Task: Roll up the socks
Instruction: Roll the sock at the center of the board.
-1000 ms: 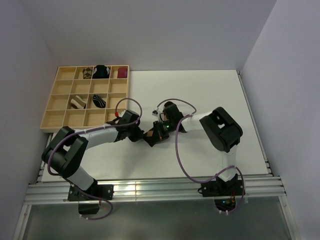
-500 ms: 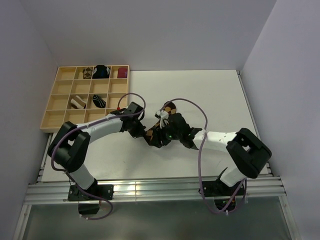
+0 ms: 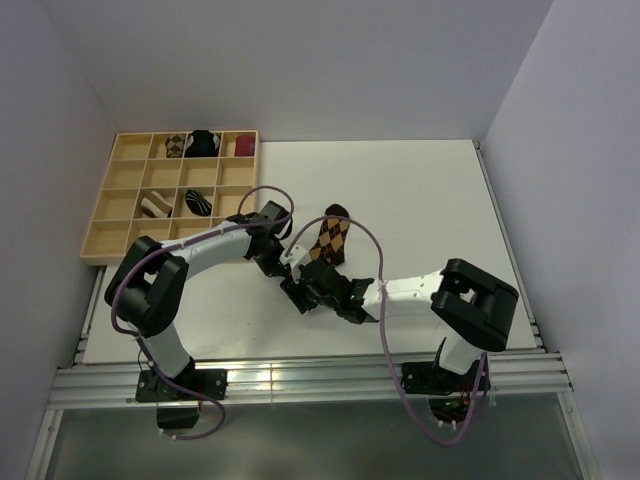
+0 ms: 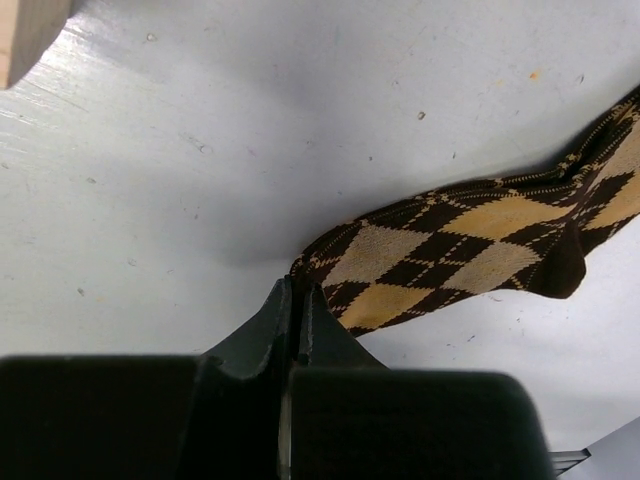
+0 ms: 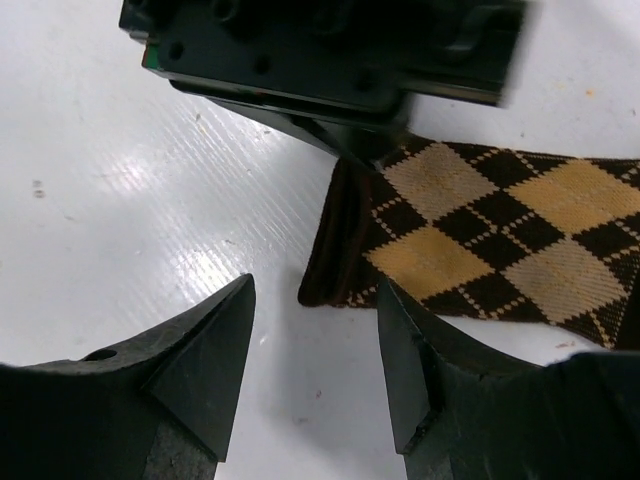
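Observation:
A brown-and-tan argyle sock (image 3: pixel 325 240) lies stretched out flat in the middle of the white table. My left gripper (image 4: pixel 297 285) is shut on a corner of its cuff, seen from above at the sock's near end (image 3: pixel 288 268). My right gripper (image 5: pixel 315 285) is open just short of the cuff edge (image 5: pixel 345 240), with bare table between its fingertips; it holds nothing. From above, the right gripper (image 3: pixel 303 295) sits just nearer than the left one. In the right wrist view the left gripper's black body (image 5: pixel 330 60) crosses the top, above the sock (image 5: pixel 490 230).
A wooden compartment tray (image 3: pixel 110 230) stands at the far left; its corner (image 4: pixel 30 30) shows in the left wrist view. It holds a brown-and-cream striped roll (image 3: pixel 155 205), a black thin-striped roll (image 3: pixel 198 202), an argyle roll (image 3: pixel 174 146), a black-and-blue bundle (image 3: pixel 205 143) and a maroon bundle (image 3: pixel 244 145).
The right gripper has opened, let go of the sock and turned in place. The bunched sock now lies spread out. The left gripper has closed on the cuff.

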You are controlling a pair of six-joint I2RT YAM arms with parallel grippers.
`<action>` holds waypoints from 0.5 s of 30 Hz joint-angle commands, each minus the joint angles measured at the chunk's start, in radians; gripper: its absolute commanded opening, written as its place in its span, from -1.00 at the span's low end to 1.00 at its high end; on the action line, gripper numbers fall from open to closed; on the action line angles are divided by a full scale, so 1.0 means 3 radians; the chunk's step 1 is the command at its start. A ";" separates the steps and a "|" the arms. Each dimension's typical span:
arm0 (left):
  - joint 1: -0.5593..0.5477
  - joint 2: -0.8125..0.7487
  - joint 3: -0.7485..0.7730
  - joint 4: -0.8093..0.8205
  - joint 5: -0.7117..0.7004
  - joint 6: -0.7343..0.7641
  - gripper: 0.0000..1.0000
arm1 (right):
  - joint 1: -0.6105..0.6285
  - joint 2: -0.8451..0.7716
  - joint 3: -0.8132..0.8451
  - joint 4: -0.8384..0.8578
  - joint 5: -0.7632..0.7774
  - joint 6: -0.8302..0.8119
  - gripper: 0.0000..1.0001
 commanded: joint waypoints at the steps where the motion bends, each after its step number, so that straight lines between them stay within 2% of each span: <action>1: -0.0003 0.0001 0.0067 -0.0080 -0.0007 0.0027 -0.99 | 0.0167 0.0145 0.0234 0.0059 0.0534 -0.0226 0.19; 5: -0.0003 0.0016 0.0057 -0.0060 0.0024 0.0027 -0.99 | 0.0239 0.0298 0.0295 0.0099 0.0718 -0.0267 0.19; 9: -0.0003 0.0016 0.0062 -0.0055 0.0019 0.0033 -0.99 | 0.0259 0.0436 0.0367 0.0110 0.0816 -0.0298 0.09; 12: -0.0003 0.0011 0.0062 -0.0050 0.0019 0.0027 -0.99 | 0.0260 0.0498 0.0382 0.0110 0.0821 -0.0298 -0.06; 14: -0.0003 0.0001 0.0052 -0.0034 0.0014 0.0017 -0.99 | 0.0260 0.0508 0.0372 0.0140 0.0821 -0.0278 -0.24; 15: -0.0003 -0.0005 0.0042 -0.0024 0.0024 0.0012 -0.99 | 0.0260 0.0498 0.0357 0.0166 0.0811 -0.0267 -0.40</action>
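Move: The sock's folded end edge lies about 2 cm ahead of the right hand, 1 cm left and 3 cm below. From that hand, the left fingertips, already pinching the edge's far end, are 4 cm ahead and 3 cm left; the flat sock body is centred roughly 11 cm ahead and 8 cm right. From the left hand, the part of the edge aimed at is some 3 cm back and 2 cm right. Right hand sinks about 2.5 cm, easing forward, fingers partly closing around the folded edge; left keeps its pinch. ##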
